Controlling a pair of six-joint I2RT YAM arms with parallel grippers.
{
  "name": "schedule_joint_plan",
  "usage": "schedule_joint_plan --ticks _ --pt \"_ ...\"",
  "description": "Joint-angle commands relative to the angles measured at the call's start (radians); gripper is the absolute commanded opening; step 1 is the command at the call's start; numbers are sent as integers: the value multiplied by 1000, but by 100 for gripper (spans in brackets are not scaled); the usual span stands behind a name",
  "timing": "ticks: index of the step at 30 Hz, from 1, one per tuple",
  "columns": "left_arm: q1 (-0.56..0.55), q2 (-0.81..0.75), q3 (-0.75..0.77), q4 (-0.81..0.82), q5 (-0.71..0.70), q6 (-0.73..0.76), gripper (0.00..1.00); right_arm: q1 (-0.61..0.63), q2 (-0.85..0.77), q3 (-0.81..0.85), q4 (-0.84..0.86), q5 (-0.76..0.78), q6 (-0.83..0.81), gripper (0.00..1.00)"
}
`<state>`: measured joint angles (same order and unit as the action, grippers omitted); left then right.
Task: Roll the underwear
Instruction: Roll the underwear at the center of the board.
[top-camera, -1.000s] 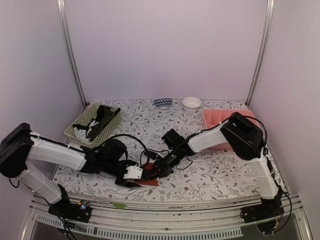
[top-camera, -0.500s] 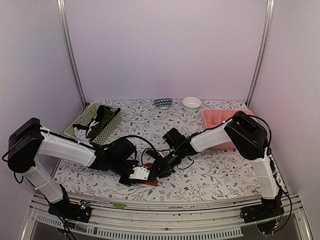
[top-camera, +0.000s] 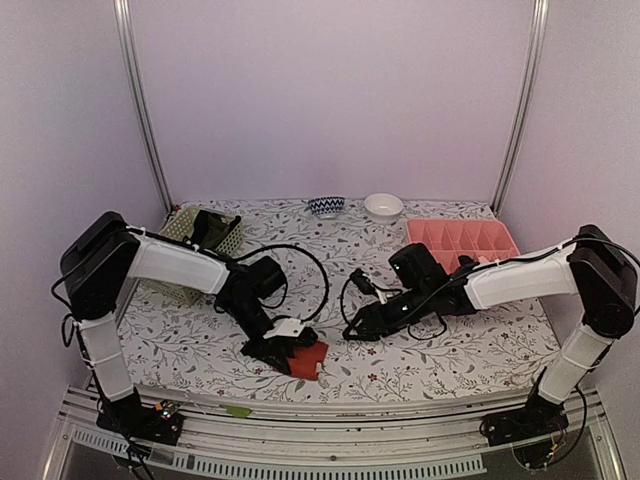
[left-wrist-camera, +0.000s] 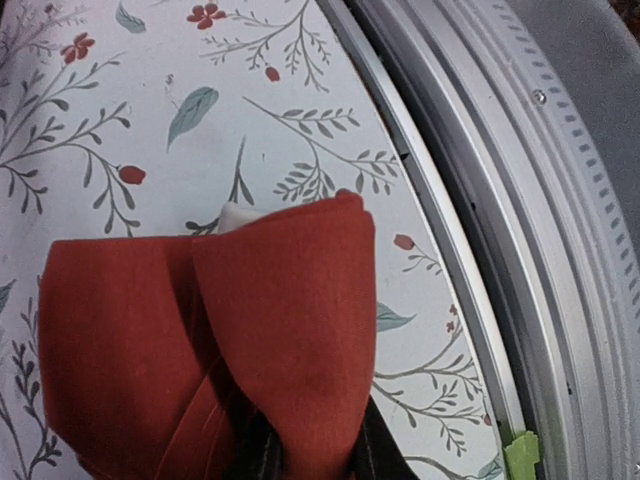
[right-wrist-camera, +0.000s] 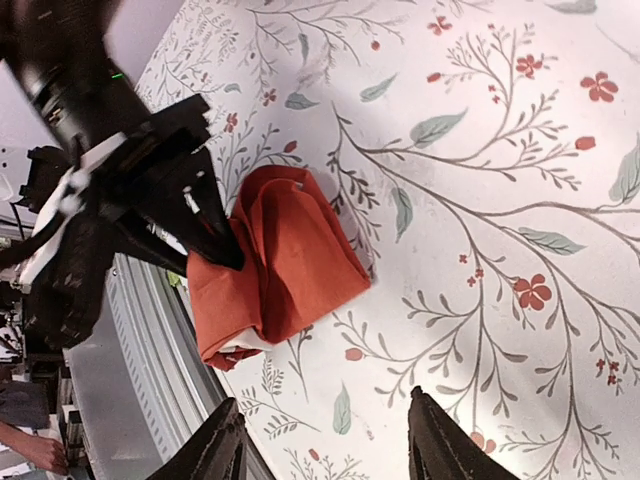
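The red-orange underwear (top-camera: 308, 356) lies bunched in folds near the table's front edge, a cream-white bit showing at one end (left-wrist-camera: 236, 215). My left gripper (top-camera: 277, 350) is shut on a fold of this cloth (left-wrist-camera: 290, 330), its black fingers mostly hidden under the fabric. In the right wrist view the same garment (right-wrist-camera: 295, 255) sits ahead with the left gripper (right-wrist-camera: 222, 250) pinching it. My right gripper (top-camera: 357, 329) is open and empty (right-wrist-camera: 322, 425), a short way right of the cloth. The black underwear (top-camera: 207, 232) rests in the green basket.
The pale green basket (top-camera: 232, 238) stands at the back left, partly behind my left arm. A pink divided tray (top-camera: 462, 240) is at the back right. Two small bowls (top-camera: 326, 206) (top-camera: 383, 206) sit by the back wall. The metal rail (left-wrist-camera: 520, 230) runs along the front edge.
My right gripper has opened, let go of the red-orange cloth and drawn back to the right. My left gripper has shut on the cloth and shifted slightly right.
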<state>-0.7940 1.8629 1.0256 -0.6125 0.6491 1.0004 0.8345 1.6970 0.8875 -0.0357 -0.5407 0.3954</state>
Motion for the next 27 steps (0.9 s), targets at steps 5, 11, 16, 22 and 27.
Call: schedule_joint_plan --ticks 5,11,16,22,27 --pt "89 326 176 -501 118 132 11 171 -76 -5 25 175 -107 57" --pt "100 411 266 -572 152 120 9 287 -10 111 -54 282 -199 57" --pt "100 489 339 -629 158 99 9 316 82 233 -125 328 -306 57" --pt "107 515 377 -628 148 50 9 351 202 378 -231 320 -451 56" --pt "108 525 396 -619 147 23 10 379 269 402 -254 290 -496 54"
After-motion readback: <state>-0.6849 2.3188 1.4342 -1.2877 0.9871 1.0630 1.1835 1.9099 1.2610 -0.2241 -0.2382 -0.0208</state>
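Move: The folded red underwear, its left end pinched in the left fingers, has its middle about 3 cm to that hand's right, level fore-and-aft and at its height. From the right hand it lies some 11 cm left, 5 cm back and 6 cm below, with the left fingertips 15 cm left, 5 cm back and 6 cm down. The green tape is about 12 cm back and 10 cm left of the left hand, 2 cm lower. The underwear is still pinched in the closed left fingers, which stay within about 1 cm of their place while that wrist tips some 40 degrees, swinging the fingers from pointing mostly down to pointing back towards the base. The empty right hand rises slightly, travels about 11 cm left and 6 cm back in towards the underwear, then dips again, fingers half open and turning about 25 degrees counter-clockwise. ##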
